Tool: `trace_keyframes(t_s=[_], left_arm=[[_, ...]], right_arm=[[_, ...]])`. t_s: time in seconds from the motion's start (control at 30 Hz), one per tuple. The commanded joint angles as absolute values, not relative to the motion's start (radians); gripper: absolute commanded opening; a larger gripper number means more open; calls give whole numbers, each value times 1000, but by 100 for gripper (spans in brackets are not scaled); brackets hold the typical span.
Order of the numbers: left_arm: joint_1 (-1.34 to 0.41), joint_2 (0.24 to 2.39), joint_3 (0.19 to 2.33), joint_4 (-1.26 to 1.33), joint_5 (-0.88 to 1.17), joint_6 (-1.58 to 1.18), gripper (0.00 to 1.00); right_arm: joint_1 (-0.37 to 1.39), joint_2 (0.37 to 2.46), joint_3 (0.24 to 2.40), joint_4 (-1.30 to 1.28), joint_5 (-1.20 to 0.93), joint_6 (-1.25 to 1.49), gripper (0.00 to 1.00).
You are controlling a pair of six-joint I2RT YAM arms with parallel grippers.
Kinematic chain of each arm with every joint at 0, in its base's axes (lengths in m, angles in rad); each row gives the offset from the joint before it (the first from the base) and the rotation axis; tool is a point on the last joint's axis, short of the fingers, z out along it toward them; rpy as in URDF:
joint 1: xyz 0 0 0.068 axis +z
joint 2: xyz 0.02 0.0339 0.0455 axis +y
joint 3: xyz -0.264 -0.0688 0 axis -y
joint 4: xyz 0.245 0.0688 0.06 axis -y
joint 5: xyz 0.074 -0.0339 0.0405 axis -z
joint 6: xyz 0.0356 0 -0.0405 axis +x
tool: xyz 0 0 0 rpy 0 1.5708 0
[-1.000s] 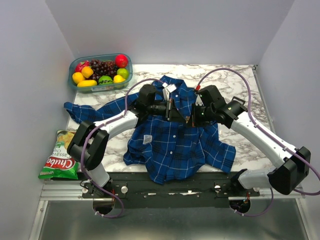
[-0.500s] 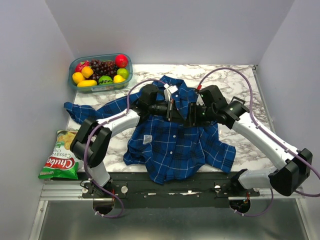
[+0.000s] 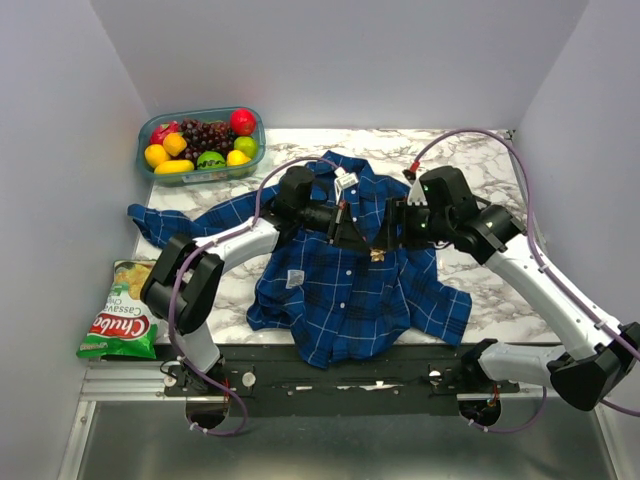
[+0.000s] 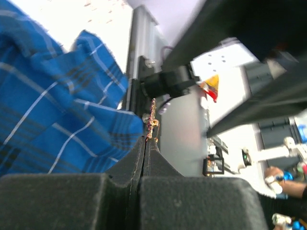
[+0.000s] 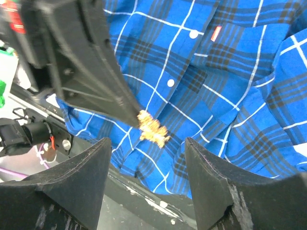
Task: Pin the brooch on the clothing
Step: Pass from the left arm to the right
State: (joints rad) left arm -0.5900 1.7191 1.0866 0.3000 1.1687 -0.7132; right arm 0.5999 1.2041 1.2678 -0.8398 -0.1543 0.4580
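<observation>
The clothing (image 3: 340, 290), a blue plaid shirt with white buttons, lies spread on the marble table. My left gripper (image 3: 368, 245) hovers over its chest, shut on the brooch (image 3: 377, 256), a tiny golden-orange pin sticking out past the fingertips. In the left wrist view the brooch (image 4: 152, 120) stands just above the closed left gripper (image 4: 145, 141), with the shirt (image 4: 48, 120) to the left. My right gripper (image 3: 395, 226) stands open just right of the brooch. In the right wrist view the brooch (image 5: 152, 128) is held at the tip of the left gripper, between the spread fingers of the right gripper (image 5: 147, 141), above the shirt (image 5: 230, 72).
A clear tub of fruit (image 3: 200, 143) stands at the back left. A bag of chips (image 3: 120, 325) lies at the front left edge. A white tag (image 3: 347, 180) sits on the left side of the shirt's body. One sleeve (image 3: 165, 222) stretches out to the left.
My right gripper has opened, let go of the brooch and risen a little. My left gripper has shut on the brooch and holds it alone.
</observation>
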Motion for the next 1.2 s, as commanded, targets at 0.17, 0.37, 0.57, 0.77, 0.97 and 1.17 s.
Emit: trace_keyframes(t_s=[0.17, 0.37, 0.57, 0.77, 0.97, 1.17], left_arm=[[-611, 1643, 1055, 492, 1292, -796, 0], [-612, 1643, 1054, 492, 1285, -799, 0], [-612, 1647, 1052, 494, 1281, -801, 0], [-612, 1654, 1052, 492, 1278, -802, 0], [-615, 1655, 1052, 492, 1278, -801, 0], [-615, 1663, 1063, 450, 1256, -786, 0]], right_arm=[[594, 1163, 1192, -776, -336, 452, 67], [592, 1144, 1181, -767, -341, 456, 53], [592, 1137, 1175, -779, -331, 453, 45], [592, 1135, 1169, -772, -330, 449, 34], [592, 1129, 1163, -769, -322, 451, 27], [592, 1118, 1167, -776, -322, 457, 33]])
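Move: The left hand, fingers pointing right, still pinches the brooch some 2 cm to its right at the same height; the right hand's open fingers wait about 4 cm to its right and 4 cm higher, level with it in reach. From the right hand point the brooch lies about 2 cm left and 4 cm below, neither ahead nor back. From that hand too, the clothing's body is centred some 5 cm ahead, 8 cm left and 18 cm below, its white tag about 20 cm left, 4 cm ahead and 18 cm below. Keeping its shut grip on the brooch, the left hand lifts it about 3 cm and draws it back some 2 cm in one quick stroke, tilting slightly, then holds it still up between the right hand's fingers. The right hand meanwhile draws back nearly 3 cm and slightly left, dipping briefly on the way, and from wide open its fingers narrow around the brooch, fast at first and then slowly, to roughly a quarter open, one finger on each side; whether the pads already touch it can't be seen. ##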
